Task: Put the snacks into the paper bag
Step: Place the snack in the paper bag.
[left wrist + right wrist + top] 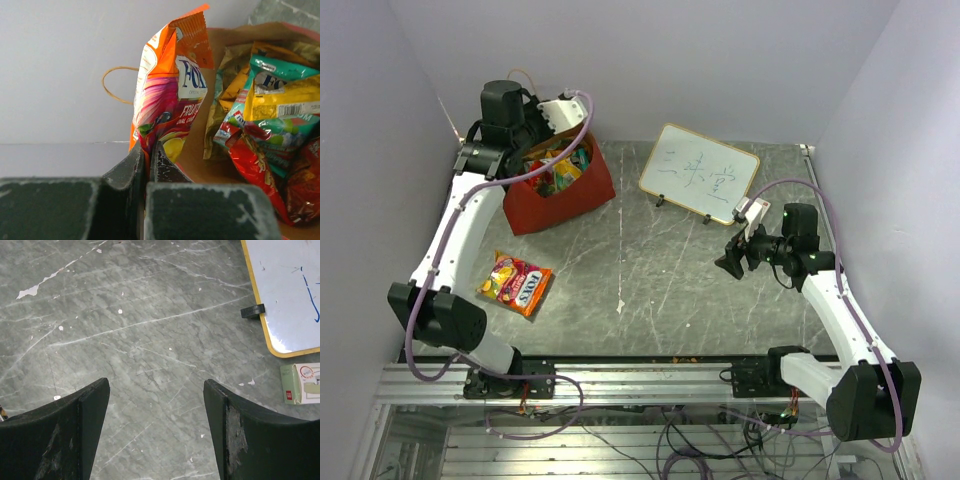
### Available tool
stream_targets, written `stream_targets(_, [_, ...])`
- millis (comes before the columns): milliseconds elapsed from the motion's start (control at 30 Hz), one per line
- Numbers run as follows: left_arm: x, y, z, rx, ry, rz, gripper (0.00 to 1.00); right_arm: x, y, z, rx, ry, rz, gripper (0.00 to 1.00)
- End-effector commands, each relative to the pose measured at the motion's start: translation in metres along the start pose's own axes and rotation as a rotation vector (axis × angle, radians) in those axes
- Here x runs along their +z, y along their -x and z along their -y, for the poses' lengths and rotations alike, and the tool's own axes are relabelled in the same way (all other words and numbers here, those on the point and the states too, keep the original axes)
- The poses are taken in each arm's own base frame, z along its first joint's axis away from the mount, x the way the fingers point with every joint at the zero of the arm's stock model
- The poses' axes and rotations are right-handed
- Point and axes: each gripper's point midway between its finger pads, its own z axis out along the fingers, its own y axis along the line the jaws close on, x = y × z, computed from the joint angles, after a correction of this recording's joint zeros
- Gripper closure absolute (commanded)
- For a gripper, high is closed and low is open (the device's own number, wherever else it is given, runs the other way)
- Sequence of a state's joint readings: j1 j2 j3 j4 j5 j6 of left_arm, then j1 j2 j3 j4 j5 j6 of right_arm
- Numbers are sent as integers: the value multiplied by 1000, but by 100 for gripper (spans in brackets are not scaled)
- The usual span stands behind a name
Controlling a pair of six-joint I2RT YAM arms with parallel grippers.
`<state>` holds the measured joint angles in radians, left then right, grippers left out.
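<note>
The red paper bag (560,195) stands at the back left, open, with several snacks (568,168) inside. My left gripper (532,152) is over its mouth, shut on an orange Fox's fruit candy packet (170,95), held upright at the bag's far wall; the left gripper's fingertips (147,155) pinch its lower edge. The brown inside of the bag (197,160), a tan loop handle (111,85), teal and yellow packs (280,105) and a red pack (255,167) show there. Another orange Fox's packet (516,283) lies flat on the table. My right gripper (732,262) (156,390) is open and empty above bare table.
A whiteboard with writing (700,172) leans at the back centre; it also shows in the right wrist view (285,290). A small white box (752,210) (302,382) lies beside it near the right wrist. Grey walls close in the table on three sides.
</note>
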<state>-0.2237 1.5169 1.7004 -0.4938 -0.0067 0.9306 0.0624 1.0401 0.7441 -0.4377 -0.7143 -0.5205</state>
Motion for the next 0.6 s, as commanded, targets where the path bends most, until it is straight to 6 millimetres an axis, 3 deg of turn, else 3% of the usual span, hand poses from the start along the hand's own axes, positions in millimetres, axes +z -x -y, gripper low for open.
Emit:
stream_targets(0, [5, 12, -21, 142, 12, 65, 93, -3, -1, -2, -16, 3, 11, 24])
stream_targets(367, [30, 14, 7, 289, -187, 119, 93, -2, -3, 0, -14, 2, 5, 24])
stream_targets(567, [46, 3, 28, 315, -281, 97, 93, -3, -4, 0, -12, 2, 3, 24])
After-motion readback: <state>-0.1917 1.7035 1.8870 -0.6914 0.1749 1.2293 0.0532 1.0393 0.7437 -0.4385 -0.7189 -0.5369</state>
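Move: The left hand holds the orange Fox's packet high at the paper bag. The middle of the bag's mouth lies roughly 4 cm ahead, 6 cm to the right and 11 cm below; the snacks piled inside are about 5 cm ahead, 7 cm to the right, some 22 cm down. The second Fox's packet lies on the table about 24 cm back, 7 cm left and 37 cm below. From the idle right hand the mouth is around 23 cm ahead, 36 cm left and 13 cm higher. Still pinching the Fox's packet by its end, the left hand sinks about 4 cm and pushes forward some 3 cm towards the bag's mouth, drifting a little right in the second half. The wrist turns some 20 degrees on the way, rolling its left side up, swinging clockwise and tipping slightly down; the fingers stay shut. ##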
